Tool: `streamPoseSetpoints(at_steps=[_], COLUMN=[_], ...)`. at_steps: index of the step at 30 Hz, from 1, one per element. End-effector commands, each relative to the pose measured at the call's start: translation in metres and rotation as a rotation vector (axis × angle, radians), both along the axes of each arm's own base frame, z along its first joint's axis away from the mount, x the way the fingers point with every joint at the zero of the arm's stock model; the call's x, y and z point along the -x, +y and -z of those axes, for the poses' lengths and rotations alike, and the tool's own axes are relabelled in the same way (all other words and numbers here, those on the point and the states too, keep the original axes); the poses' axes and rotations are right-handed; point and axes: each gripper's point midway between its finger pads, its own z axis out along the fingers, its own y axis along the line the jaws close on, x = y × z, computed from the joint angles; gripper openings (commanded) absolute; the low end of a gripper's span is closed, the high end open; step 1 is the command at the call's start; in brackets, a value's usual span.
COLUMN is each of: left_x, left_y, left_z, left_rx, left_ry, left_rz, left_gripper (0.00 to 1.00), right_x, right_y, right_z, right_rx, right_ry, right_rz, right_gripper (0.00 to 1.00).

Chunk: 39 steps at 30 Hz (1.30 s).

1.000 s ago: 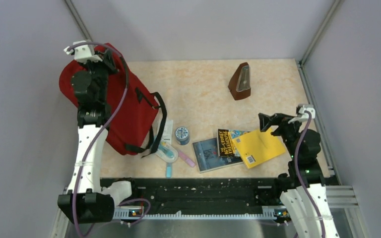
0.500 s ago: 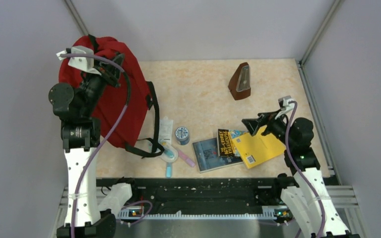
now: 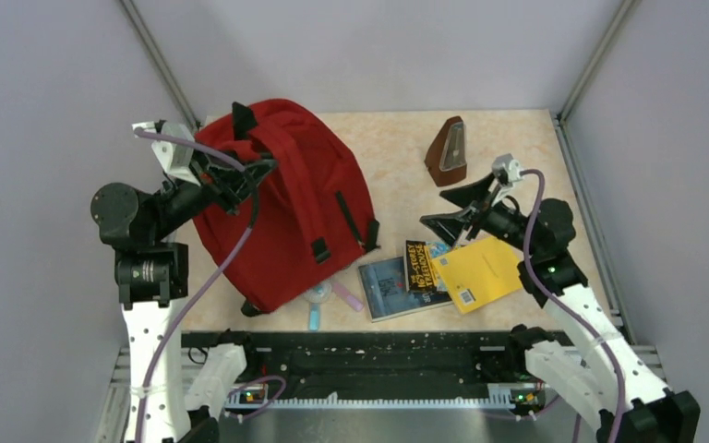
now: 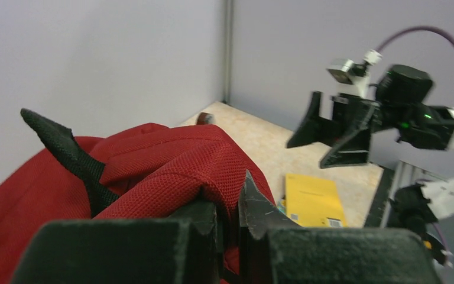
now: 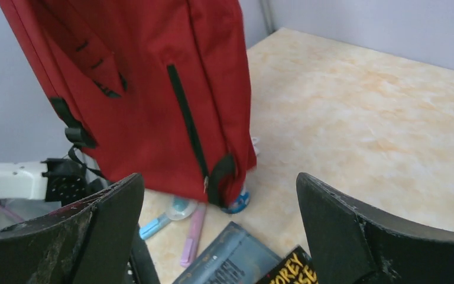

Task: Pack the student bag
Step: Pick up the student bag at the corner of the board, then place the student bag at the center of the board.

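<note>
The student bag (image 3: 288, 221), a big red backpack with black straps, stands lifted and tilted over the table's left-middle. My left gripper (image 3: 253, 173) is shut on a fold of red fabric near the bag's top; the left wrist view shows that fold (image 4: 213, 168) pinched between the jaws of the left gripper (image 4: 229, 208). My right gripper (image 3: 436, 209) hovers open to the right of the bag, above the books. In the right wrist view the right gripper (image 5: 219, 228) holds nothing, and the bag (image 5: 148, 77) hangs ahead of it.
A brown metronome (image 3: 448, 150) stands at the back right. A yellow book (image 3: 480, 274), a black book with yellow lettering (image 3: 420, 266) and a dark blue book (image 3: 390, 289) lie front right. A pink marker (image 5: 193, 231), a blue magnifier (image 5: 169, 214) and a blue tape roll (image 5: 240, 205) lie by the bag's bottom.
My left gripper has swung the bag up and rightward from the left wall to mid-table, covering the tube and tape. My right arm has reached up and left toward the bag, jaws still wide.
</note>
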Motion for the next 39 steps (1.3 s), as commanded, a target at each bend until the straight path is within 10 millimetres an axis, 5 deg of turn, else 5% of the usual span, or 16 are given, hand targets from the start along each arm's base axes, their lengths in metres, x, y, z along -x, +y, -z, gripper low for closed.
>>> streamPoseSetpoints(at_steps=[1, 12, 19, 27, 29, 31, 34, 35, 39], left_x=[0.06, 0.101, 0.107, 0.101, 0.101, 0.101, 0.102, 0.101, 0.095], left_y=[-0.017, -0.027, -0.029, -0.029, -0.029, -0.028, -0.027, -0.026, -0.019], left_z=[-0.023, -0.012, -0.002, 0.013, 0.015, 0.022, 0.031, 0.035, 0.046], left_rx=[-0.069, -0.108, -0.12, -0.113, -0.115, -0.113, -0.12, -0.118, -0.127], left_ry=[-0.19, -0.184, -0.141, -0.067, -0.062, -0.03, -0.007, 0.007, 0.017], left_rz=[0.145, 0.265, 0.291, 0.302, 0.306, 0.3, 0.283, 0.266, 0.16], left_gripper=[0.0, 0.0, 0.0, 0.0, 0.0, 0.0, 0.0, 0.02, 0.69], right_x=[0.003, 0.0, 0.006, 0.011, 0.016, 0.019, 0.004, -0.004, -0.015], right_y=[0.034, 0.11, 0.167, 0.197, 0.201, 0.201, 0.195, 0.19, 0.154], right_z=[-0.046, -0.078, -0.074, -0.069, -0.073, -0.08, -0.098, -0.106, -0.148], right_rx=[0.02, 0.116, 0.189, 0.178, 0.161, 0.143, 0.13, 0.124, 0.084], right_ry=[-0.152, -0.308, -0.391, -0.447, -0.446, -0.458, -0.483, -0.491, -0.57], right_rz=[-0.099, -0.304, -0.493, -0.623, -0.666, -0.676, -0.544, -0.463, -0.211], right_gripper=[0.97, 0.98, 0.99, 0.98, 0.86, 0.59, 0.04, 0.0, 0.0])
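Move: Both hands work on the student bag, which hangs from the left fingers. Its far right edge lies about 22 cm left of the open right hand, 10 cm ahead and some 5 cm above; from the left hand it is roughly 8 cm right, 10 cm ahead and 10 cm below. From the right hand, the black book lies almost straight below, about 28 cm down, the yellow notebook 12 cm right, 4 cm back and equally low, and the metronome 22 cm ahead, 7 cm right and 20 cm below. Sweep the open right hand some 19 cm left and about 5 cm up to the bag's far right edge, swinging its fingers round about 30 degrees counter-clockwise, then shut them to pinch the red cloth. Meanwhile the left hand, still gripping, draws the bag back about 10 cm, turning slightly clockwise, then sinks a little and half opens its fingers once the right hand has closed. ##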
